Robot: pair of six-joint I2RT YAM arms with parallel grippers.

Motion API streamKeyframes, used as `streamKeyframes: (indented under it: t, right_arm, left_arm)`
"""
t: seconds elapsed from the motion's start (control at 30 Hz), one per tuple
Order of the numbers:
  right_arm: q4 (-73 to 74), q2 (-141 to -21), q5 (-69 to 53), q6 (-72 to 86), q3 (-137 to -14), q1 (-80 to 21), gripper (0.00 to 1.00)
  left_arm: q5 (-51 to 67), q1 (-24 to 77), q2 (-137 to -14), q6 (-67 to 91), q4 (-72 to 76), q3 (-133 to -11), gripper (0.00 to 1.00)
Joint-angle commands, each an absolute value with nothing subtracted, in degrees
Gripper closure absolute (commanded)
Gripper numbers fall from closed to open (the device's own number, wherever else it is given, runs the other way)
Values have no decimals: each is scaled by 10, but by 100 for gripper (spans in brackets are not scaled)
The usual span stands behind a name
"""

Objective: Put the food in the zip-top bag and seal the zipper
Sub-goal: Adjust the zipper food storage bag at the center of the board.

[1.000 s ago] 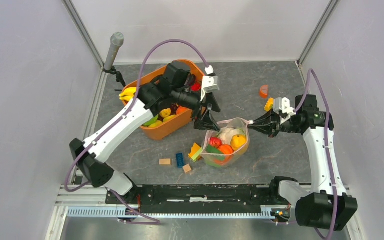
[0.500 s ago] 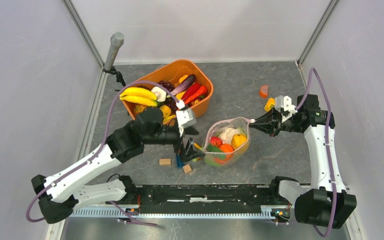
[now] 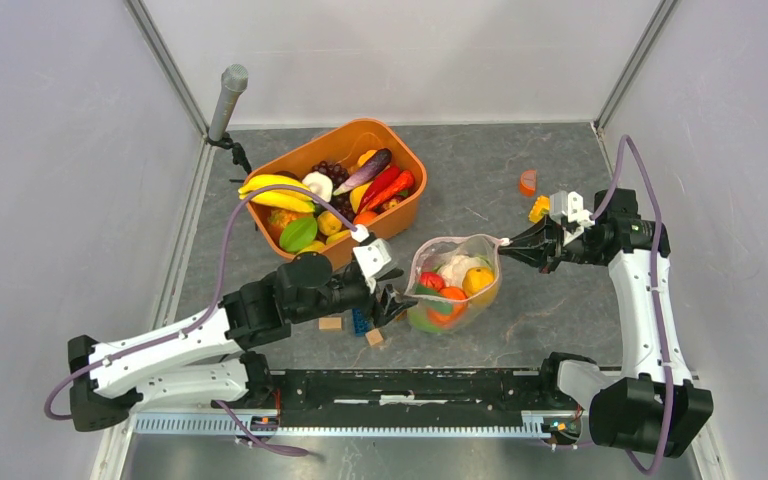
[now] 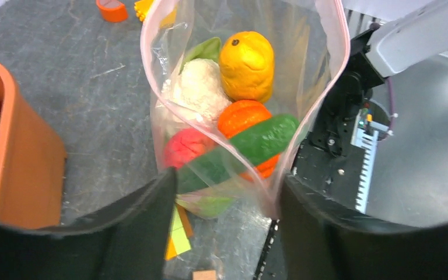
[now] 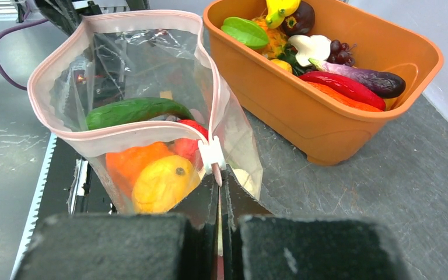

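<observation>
The clear zip-top bag (image 3: 452, 282) stands open on the table. It holds a yellow fruit (image 4: 246, 58), a white cauliflower (image 4: 201, 93), an orange (image 4: 244, 116), a green cucumber (image 4: 259, 143) and a red tomato (image 4: 185, 149). My right gripper (image 3: 508, 243) is shut on the far end of the pink zipper (image 5: 122, 133), right behind the white slider (image 5: 211, 154). My left gripper (image 4: 227, 189) is open. Its fingers (image 4: 146, 219) straddle the near end of the bag, and I see no grip on it. More food lies in the orange tub (image 3: 408, 205).
Small blocks (image 3: 331, 323) lie beside my left gripper (image 3: 392, 300), and a yellow-orange piece (image 4: 174, 233) lies under the bag's near end. An orange half-disc (image 3: 527, 182) and a yellow piece (image 3: 538, 208) lie at the back right. A microphone stand (image 3: 226, 100) is at the back left.
My left arm has swung from over the tub down to the near end of the bag, with its open fingers now around it. My right gripper holds still.
</observation>
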State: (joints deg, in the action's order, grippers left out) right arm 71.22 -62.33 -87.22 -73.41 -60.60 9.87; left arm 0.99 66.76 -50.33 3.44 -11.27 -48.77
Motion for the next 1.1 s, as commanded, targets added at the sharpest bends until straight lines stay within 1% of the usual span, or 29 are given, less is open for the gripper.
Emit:
streamKeyframes:
  t: [0.0,0.13,0.2,0.4,0.57,0.6,0.63,0.67,0.7,0.73,0.77,0.8,0.87,0.93,1.07]
  right_arm:
    - [719,-616,-884,-744,-612,102,100]
    - [718,-617,-882,-746,-611,103,100]
    - [719,-619,-881,-745,-612,106,100]
    - [719,-621,-879,-721,-622,110,100]
    - [713,-583,-834,-666,-646,123,100]
    - [675,-568,-822,-632,-642,126,100]
    - [614,-548,-810,-557,-623,126,100]
    - [506,-527,-783,-464,-600,126,100]
    - [390,-495,-734,-308,-561,126,100]
    - [262,-462,-643,-170,-517,126,100]
    - [221,-431,-579,-138,-498,126,100]
    - [222,-414,-569,-155,-494,126,100]
    - [236,-408,-610,-164,-504,126,100]
    - [236,-411,-617,-144,-515,126,100]
    - [267,-409,-621,-155,-541,126,100]
  left_arm:
    - [-16,673,-523,23,-59,-500,50]
    - [-17,673,-511,16,-64,-494,86]
    - [-28,673,-493,9,-62,-485,97]
    - [-57,668,-482,-27,-118,-492,98]
    - [-9,635,-488,-25,-142,-502,98]
    - [-3,623,-486,-25,-145,-503,98]
    - [8,612,-480,-25,-149,-505,98]
    - [21,599,-475,-27,-155,-509,98]
    - [34,586,-471,-27,-161,-513,98]
    - [47,570,-467,-27,-168,-520,98]
    - [63,554,-464,-26,-175,-524,98]
    - [81,543,-465,-26,-179,-529,98]
    - [108,529,-475,-28,-187,-539,98]
    - [106,528,-489,-35,-193,-548,98]
    - [113,526,-506,-37,-183,-558,98]
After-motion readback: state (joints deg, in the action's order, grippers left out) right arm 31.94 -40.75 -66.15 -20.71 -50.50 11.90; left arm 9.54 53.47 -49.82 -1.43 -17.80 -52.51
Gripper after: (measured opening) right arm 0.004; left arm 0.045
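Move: The zip bag's free rim corner sits between the left hand's open fingers, about 1 cm to their right. The bagged food hangs some 8 cm to that hand's right, 1 cm ahead and 8 cm below; the orange bin stands roughly 19 cm ahead, 14 cm left. From the right hand, which already holds the slider end, the free corner lies about 17 cm left and 10 cm back. Left pinches the bag's free corner and pulls about 5 cm forward-left; right, still gripping, draws rightward, turning clockwise. ##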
